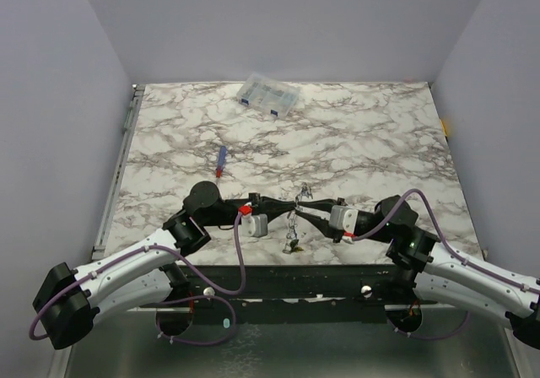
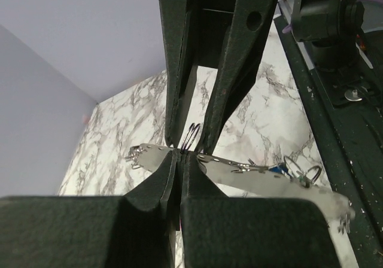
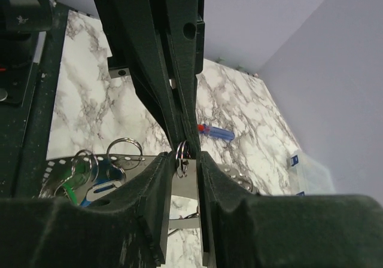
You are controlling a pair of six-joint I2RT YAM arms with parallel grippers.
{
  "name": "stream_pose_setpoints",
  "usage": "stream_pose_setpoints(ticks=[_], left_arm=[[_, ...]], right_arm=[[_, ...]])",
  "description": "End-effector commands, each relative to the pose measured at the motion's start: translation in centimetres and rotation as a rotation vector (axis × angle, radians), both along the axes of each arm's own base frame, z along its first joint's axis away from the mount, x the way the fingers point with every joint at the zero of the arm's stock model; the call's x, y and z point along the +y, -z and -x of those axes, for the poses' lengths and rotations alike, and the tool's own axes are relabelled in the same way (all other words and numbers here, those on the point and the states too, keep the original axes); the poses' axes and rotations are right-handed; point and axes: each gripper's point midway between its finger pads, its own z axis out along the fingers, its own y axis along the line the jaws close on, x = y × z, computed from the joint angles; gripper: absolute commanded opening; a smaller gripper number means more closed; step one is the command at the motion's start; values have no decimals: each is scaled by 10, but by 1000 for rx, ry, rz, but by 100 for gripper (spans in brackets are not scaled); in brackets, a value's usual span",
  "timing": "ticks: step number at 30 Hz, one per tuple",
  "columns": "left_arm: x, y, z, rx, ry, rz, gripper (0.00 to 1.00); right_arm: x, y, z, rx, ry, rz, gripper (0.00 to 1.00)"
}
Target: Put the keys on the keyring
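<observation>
Both grippers meet above the table's front edge. My left gripper (image 1: 289, 206) (image 2: 181, 155) is shut on a small split ring (image 2: 191, 136) (image 3: 183, 153) that sits on the keyring, a flat grey band with holes (image 2: 263, 179) (image 3: 60, 160). My right gripper (image 1: 302, 208) (image 3: 185, 158) faces it with its pads apart on either side of that ring, open. The keys (image 1: 293, 231), with blue (image 3: 102, 190) and green (image 3: 69, 194) tags, hang from the band on more small rings.
A red-and-blue screwdriver (image 1: 221, 160) (image 3: 216, 133) lies on the marble table (image 1: 363, 142) behind the grippers. A clear compartment box (image 1: 268, 95) sits at the far edge. The table's dark front rail (image 1: 278, 275) runs just below the hanging keys.
</observation>
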Motion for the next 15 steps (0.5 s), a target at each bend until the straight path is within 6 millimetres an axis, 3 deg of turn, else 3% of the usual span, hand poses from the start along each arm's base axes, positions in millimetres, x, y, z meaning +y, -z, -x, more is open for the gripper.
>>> stream_pose_setpoints(ticks=[1, 5, 15], left_arm=[[-3, -6, 3, -7, 16, 23, 0], [-2, -6, -2, -7, -13, 23, 0], [1, -3, -20, -1, -114, 12, 0]], right_arm=[[5, -21, 12, -11, -64, -24, 35], [-1, -16, 8, -1, -29, 13, 43], [-9, -4, -4, 93, 60, 138, 46]])
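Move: The small metal ring on the grey strap sits right at both fingertips: about 1 cm to the right of the left hand, whose shut fingers hold it, and about 1 cm to the left of the right hand, level with both. From the right hand, the strap's forward end with its rings is some 3 cm ahead and 1 cm to the left; the coloured keys at the rear end are about 9 cm back, 2 cm to the left and 3 cm lower. The ring stays pinched in the left fingers, that hand barely shifting, while the right fingers, already partly open around it, go on spreading to about twice their gap. The right hand rises about 1 cm and eases a touch to its right, away from the ring, its wrist nearly unturned. ##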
